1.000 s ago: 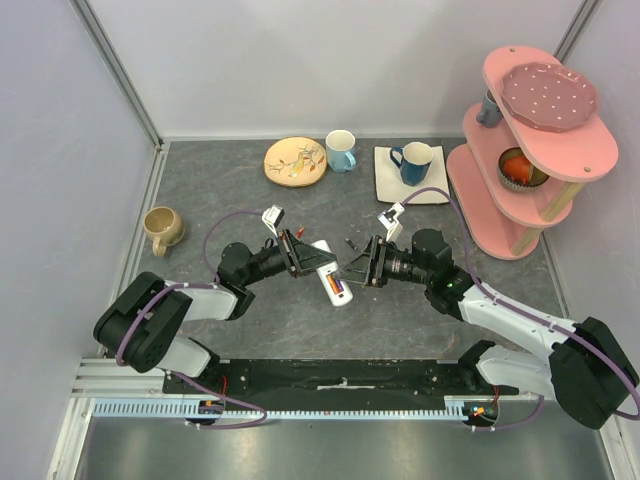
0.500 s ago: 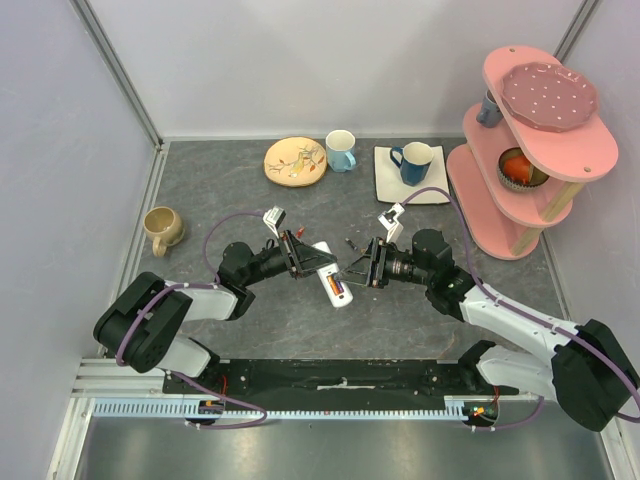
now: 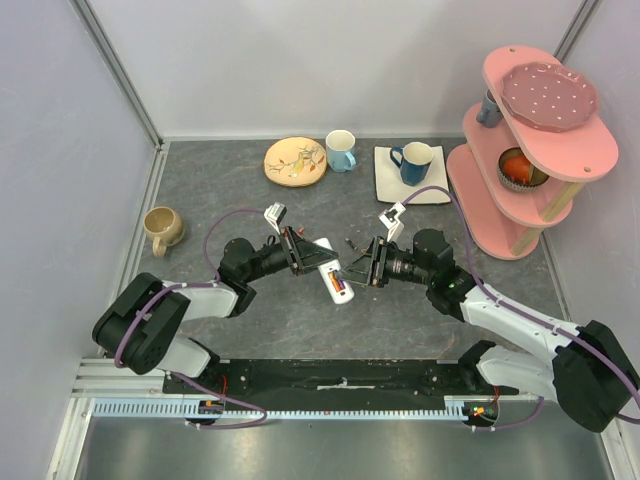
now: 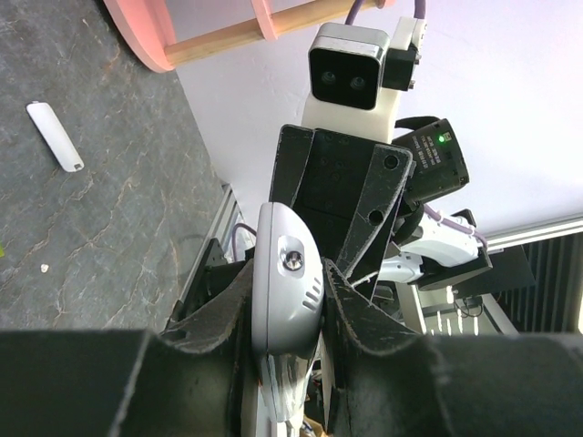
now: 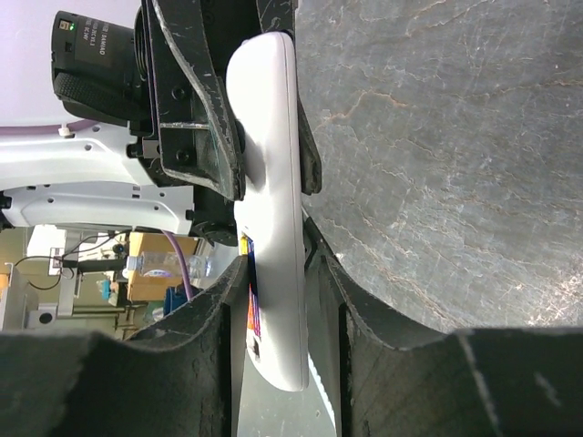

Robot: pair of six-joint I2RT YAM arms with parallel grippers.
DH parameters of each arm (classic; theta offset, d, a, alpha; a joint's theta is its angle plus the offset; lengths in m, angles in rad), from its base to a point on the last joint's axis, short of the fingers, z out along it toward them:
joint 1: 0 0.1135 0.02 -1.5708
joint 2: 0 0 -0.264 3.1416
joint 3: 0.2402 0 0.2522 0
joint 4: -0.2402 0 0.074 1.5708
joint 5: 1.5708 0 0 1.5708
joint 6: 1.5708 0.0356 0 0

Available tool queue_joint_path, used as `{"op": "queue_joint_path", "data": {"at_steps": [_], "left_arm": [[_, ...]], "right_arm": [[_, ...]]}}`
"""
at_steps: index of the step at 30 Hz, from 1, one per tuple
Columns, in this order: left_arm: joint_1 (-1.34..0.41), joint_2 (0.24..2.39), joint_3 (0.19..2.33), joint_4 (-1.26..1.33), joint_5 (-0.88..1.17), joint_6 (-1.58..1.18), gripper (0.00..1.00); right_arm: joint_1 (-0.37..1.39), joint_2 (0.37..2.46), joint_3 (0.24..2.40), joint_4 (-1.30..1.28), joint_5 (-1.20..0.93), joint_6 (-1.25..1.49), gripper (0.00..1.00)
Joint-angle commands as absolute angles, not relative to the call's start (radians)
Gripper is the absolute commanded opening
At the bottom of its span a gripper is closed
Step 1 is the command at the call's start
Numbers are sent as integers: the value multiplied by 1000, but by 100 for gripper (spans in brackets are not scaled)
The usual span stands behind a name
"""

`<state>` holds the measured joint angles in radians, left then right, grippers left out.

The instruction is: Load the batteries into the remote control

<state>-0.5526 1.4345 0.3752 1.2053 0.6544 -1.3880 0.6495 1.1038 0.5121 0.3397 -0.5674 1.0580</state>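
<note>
The white remote control (image 3: 331, 275) hangs above the table between both arms, its open compartment facing up. Batteries (image 3: 338, 289) with blue and orange wraps lie inside it, and they show as orange and blue stripes (image 5: 252, 300) in the right wrist view. My left gripper (image 3: 320, 258) is shut on one end of the remote control (image 4: 287, 291), both pads pressed to its sides. My right gripper (image 5: 278, 264) straddles the other end of the remote control (image 5: 269, 209). One finger lies against it. A thin gap remains at the other finger (image 5: 332, 291), so its jaws are open.
A small white cover piece (image 4: 55, 135) lies on the dark table. At the back stand a beige mug (image 3: 163, 228), a painted plate (image 3: 296, 160), a white and blue mug (image 3: 340, 150), a blue mug (image 3: 412, 162) on a square plate, and a pink shelf stand (image 3: 525, 150).
The right gripper's jaws have narrowed around the remote's end. The left gripper has kept its hold and shifted slightly.
</note>
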Motion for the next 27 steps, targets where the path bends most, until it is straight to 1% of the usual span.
{"op": "queue_joint_path", "data": {"at_steps": [1,4,6,10,13,19,27], "left_arm": [[-555,1362,446,1525,634,-1440,2],[-555,1359,446,1525,635,-1440,2],[-555,1359,446,1520,637,-1437,2],[-557,1358,439,1477,646,-1411,2],[-558,1355,420,1441,652,-1384,2],[-558,1367,374,1439,658,-1368,2],[-558,1382,365,1442,663,-1367,2]], "right_arm": [[643,1120,499,229,-540,1011,40],[643,1117,495,232,-538,1011,40],[643,1117,497,236,-540,1014,41],[644,1109,509,241,-531,1037,63],[641,1103,532,242,-522,1052,68],[630,1082,560,279,-526,1084,70],[630,1057,565,321,-574,1080,72]]}}
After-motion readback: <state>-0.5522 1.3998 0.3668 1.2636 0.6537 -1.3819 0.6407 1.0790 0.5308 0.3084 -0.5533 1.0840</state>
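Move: The remote's battery bay, facing up in the left hand, lies about 2 cm back and 3 cm left of the right hand and level with it; from the left hand it is roughly 6 cm back and 3 cm right. From the right hand, all some 17 cm down on the table, a dark battery lies about 10 cm ahead and 2 cm right, a green battery 2 cm back and 5 cm right, and the battery cover 2 cm ahead and 16 cm right. The remote, still gripped at its outer end by the left hand, is raised about 2 cm. The right hand, its upper finger at the batteries and its lower one under the remote's back, spreads those fingers well apart around the remote and rises about 1 cm without backing out. ##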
